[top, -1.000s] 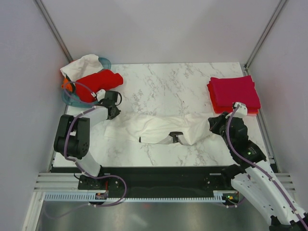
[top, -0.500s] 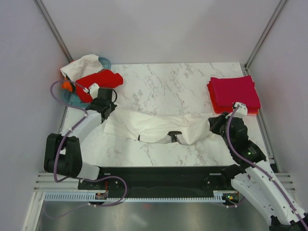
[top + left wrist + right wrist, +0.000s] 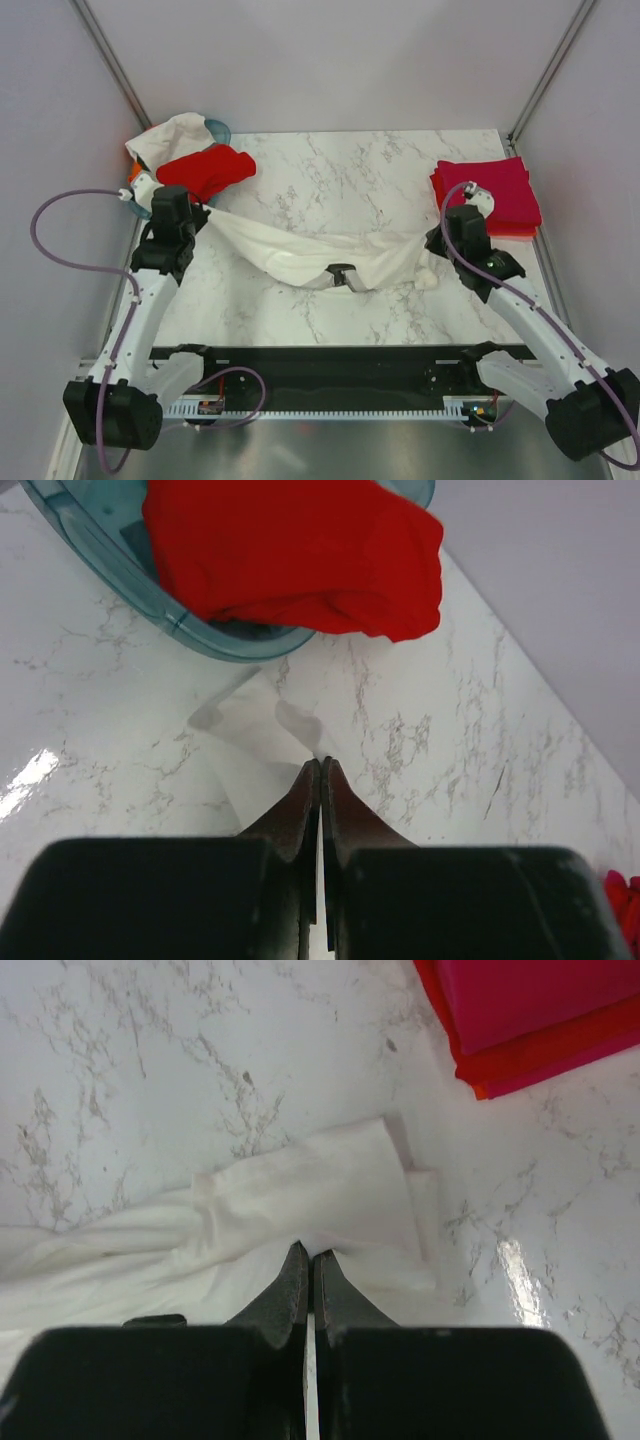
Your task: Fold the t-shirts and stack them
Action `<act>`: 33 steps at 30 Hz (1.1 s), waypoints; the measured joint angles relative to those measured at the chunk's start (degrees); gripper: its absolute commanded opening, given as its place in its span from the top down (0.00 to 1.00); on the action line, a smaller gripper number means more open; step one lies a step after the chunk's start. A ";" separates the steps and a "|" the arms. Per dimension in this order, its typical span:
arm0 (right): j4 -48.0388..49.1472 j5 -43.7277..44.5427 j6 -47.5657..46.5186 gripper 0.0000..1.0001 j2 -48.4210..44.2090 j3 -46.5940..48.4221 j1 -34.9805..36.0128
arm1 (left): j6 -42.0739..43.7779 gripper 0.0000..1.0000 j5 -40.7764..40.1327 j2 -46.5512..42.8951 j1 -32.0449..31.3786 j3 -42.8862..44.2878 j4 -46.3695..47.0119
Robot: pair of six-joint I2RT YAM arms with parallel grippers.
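A large white t-shirt [image 3: 300, 255] is stretched across the marble table between both grippers and sags in the middle. My left gripper [image 3: 203, 212] is shut on its left end, near the basket; the left wrist view shows white cloth [image 3: 255, 730] pinched at the gripper tips [image 3: 320, 763]. My right gripper [image 3: 438, 250] is shut on the right end, the cloth [image 3: 310, 1185] bunched at its tips [image 3: 307, 1253]. A bright red t-shirt [image 3: 207, 168] lies over the basket. Folded crimson-pink and red t-shirts [image 3: 486, 193] are stacked at the right.
A teal plastic basket [image 3: 110, 580] stands at the back left corner with the red t-shirt [image 3: 290, 550], another white cloth [image 3: 168, 135] and a bit of orange [image 3: 134, 173]. The folded stack [image 3: 540, 1015] sits just beyond the right gripper. Grey walls close in on both sides.
The left gripper has shut on the white t-shirt's left end and pulled it back and left. The right arm has drawn its end back too, stretching the t-shirt.
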 measured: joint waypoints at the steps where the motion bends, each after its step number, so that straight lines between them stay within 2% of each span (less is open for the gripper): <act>1: -0.42 -0.09 0.44 1.00 1.40 1.73 -1.31 | -0.31 0.98 0.46 -0.76 0.74 0.61 -0.48; 7: -1.75 -1.75 2.64 1.00 6.99 19.34 -9.16 | -0.68 0.98 2.56 1.57 4.02 13.05 -6.54; 11: -1.07 -0.68 1.88 1.00 3.61 27.85 -9.70 | 0.17 0.98 2.34 0.20 6.03 22.01 -8.92; 20: 0.87 1.55 -3.15 1.00 -18.99 29.68 -9.73 | 4.04 0.98 -0.63 -17.14 6.73 29.70 -9.60; 23: 2.12 0.66 -3.54 1.00 -22.60 30.58 -9.77 | 4.44 0.98 -0.57 -20.87 6.73 32.28 -9.44; 28: 2.60 -1.18 -3.56 1.00 -22.08 31.17 -9.77 | 4.68 0.98 -0.17 -19.19 6.73 36.39 -9.90; 33: 2.69 -0.55 -3.02 1.00 -17.42 30.77 -9.77 | 4.68 0.98 1.55 -10.47 6.75 38.21 -9.49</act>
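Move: Both hands already pinch a top edge of the white t-shirt. Its sagging middle lies about 26 cm right of the left hand, level with it and some 20 below; from the right hand it is roughly 20 cm left, 4 ahead and 14 below. The basket stands about 20 cm ahead of the left hand and 7 left, the red shirt about 18 ahead and 2 left. The folded stack lies some 18 cm ahead and 15 right of the right hand, 14 lower. Up fast, both hands sweep the pinched t-shirt some 30 to 35 cm higher off the table while edging apart, the right first swinging about 6 cm forward. Each then draws well back towards the base, its fingers tipping upward by some 45 to 55 degrees, and finally flicks forward again several centimetres, starting to sink slightly; both grips stay shut. ##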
